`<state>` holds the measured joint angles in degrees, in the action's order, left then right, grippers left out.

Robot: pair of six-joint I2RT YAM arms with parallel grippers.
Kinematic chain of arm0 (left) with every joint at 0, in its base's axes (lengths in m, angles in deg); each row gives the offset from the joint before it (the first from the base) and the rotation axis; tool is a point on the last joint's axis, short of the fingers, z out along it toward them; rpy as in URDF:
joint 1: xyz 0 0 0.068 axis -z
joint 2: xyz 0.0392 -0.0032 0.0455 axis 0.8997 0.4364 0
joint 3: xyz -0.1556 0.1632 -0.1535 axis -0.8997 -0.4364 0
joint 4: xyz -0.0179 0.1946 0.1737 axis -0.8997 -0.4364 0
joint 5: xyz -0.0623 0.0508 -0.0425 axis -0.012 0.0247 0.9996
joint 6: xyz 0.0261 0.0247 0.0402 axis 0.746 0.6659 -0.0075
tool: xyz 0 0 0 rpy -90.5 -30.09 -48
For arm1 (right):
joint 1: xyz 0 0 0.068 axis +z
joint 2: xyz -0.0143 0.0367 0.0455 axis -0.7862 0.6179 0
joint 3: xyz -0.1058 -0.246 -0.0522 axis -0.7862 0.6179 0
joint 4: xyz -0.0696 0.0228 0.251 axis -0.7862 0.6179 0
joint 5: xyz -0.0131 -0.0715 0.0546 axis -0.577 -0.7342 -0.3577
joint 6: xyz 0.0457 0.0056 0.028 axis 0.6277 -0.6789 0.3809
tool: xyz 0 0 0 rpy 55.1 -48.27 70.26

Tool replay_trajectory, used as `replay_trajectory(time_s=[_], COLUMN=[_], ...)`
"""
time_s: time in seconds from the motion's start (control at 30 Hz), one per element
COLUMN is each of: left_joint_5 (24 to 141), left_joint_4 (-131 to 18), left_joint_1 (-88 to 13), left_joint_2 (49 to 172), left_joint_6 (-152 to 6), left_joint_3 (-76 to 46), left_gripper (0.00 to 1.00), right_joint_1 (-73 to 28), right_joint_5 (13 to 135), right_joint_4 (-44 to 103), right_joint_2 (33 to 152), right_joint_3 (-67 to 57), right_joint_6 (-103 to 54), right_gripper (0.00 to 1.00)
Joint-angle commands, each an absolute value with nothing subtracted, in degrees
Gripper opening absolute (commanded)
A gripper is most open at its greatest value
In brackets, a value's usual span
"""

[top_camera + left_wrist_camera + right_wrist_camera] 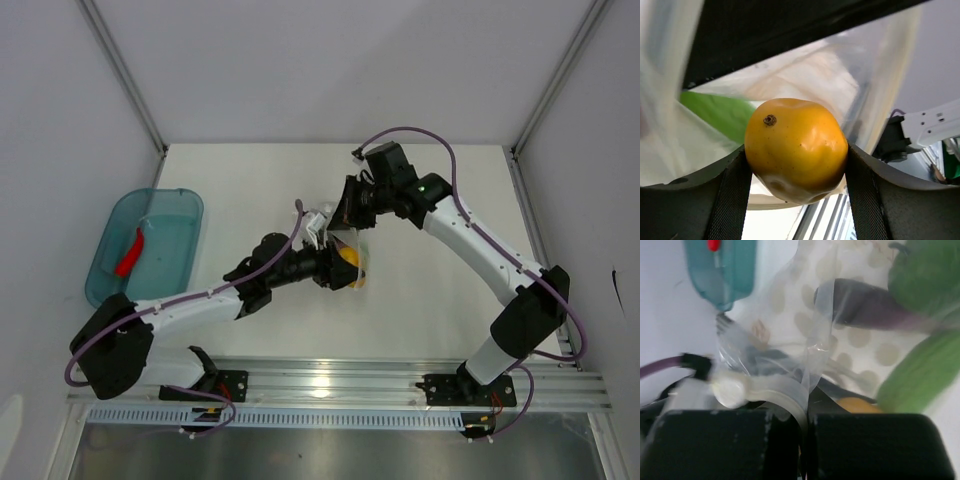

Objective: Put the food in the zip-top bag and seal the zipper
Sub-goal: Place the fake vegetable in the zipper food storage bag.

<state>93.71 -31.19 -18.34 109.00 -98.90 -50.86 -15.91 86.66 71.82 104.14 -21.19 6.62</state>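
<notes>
My left gripper (796,167) is shut on the yellow pepper (796,147), which sits at the mouth of the clear dotted zip-top bag (805,75). In the top view that pepper (350,257) is at the left gripper's (338,268) tip, just below the right gripper (348,220). My right gripper (807,422) is shut on the bag's mouth edge, with the curled zipper (787,390) band running into its jaws. Inside the bag (850,335) lie the purple eggplant (870,305) and two green vegetables (927,275) (915,375). The red chili (128,258) lies in the teal tray (175,205).
The teal tray stands at the table's left edge, next to the left wall. Both arms meet at mid-table over the bag. An aluminium rail (340,385) with the arm bases runs along the near edge.
</notes>
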Motion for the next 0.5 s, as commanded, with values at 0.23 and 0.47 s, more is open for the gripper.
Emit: replay_trajectory(time_s=[0.23,0.47], left_joint_5=[77.7,64.5], left_joint_4=[-53.8,-63.8], left_joint_1=[-16.0,-15.4], left_joint_2=[108.4,102.1], left_joint_6=[-90.1,-88.9], left_joint_3=[-41.6,-37.8], left_gripper=[0.27,0.72], right_joint_1=[-15.2,-15.3], right_joint_5=[89.4,85.8], right_joint_4=[66.9,70.9], right_joint_2=[100.9,98.8], right_joint_3=[-22.2,-20.5], right_joint_6=[9.7,7.1], right_gripper=[0.00,0.00])
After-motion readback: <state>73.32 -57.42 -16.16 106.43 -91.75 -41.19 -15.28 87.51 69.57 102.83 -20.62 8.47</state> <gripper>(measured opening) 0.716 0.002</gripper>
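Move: The left hand still grips the yellow vegetable inside the mouth of the zip-top bag; the bag's middle is about 8 cm ahead of it, 4 cm to its right and 6 cm lower. In the bag, the long green vegetable lies some 6 cm ahead, 5 cm right, and the eggplant about 13 cm ahead, 2 cm right, both roughly 9 cm below. From the right hand, pinching the rim, the bag's middle is about level fore and aft, 6 cm right, 11 cm down. Keeping the yellow vegetable between its fingers, the left hand first dips about 1.5 cm, then carries it forward and left, roughly 5 cm in all, towards the right gripper. The wrist swings some 15 degrees counter-clockwise and rolls nearly 20 degrees, left side rising. The right hand keeps pinching the bag's rim, lifting it a little over 1 cm. ##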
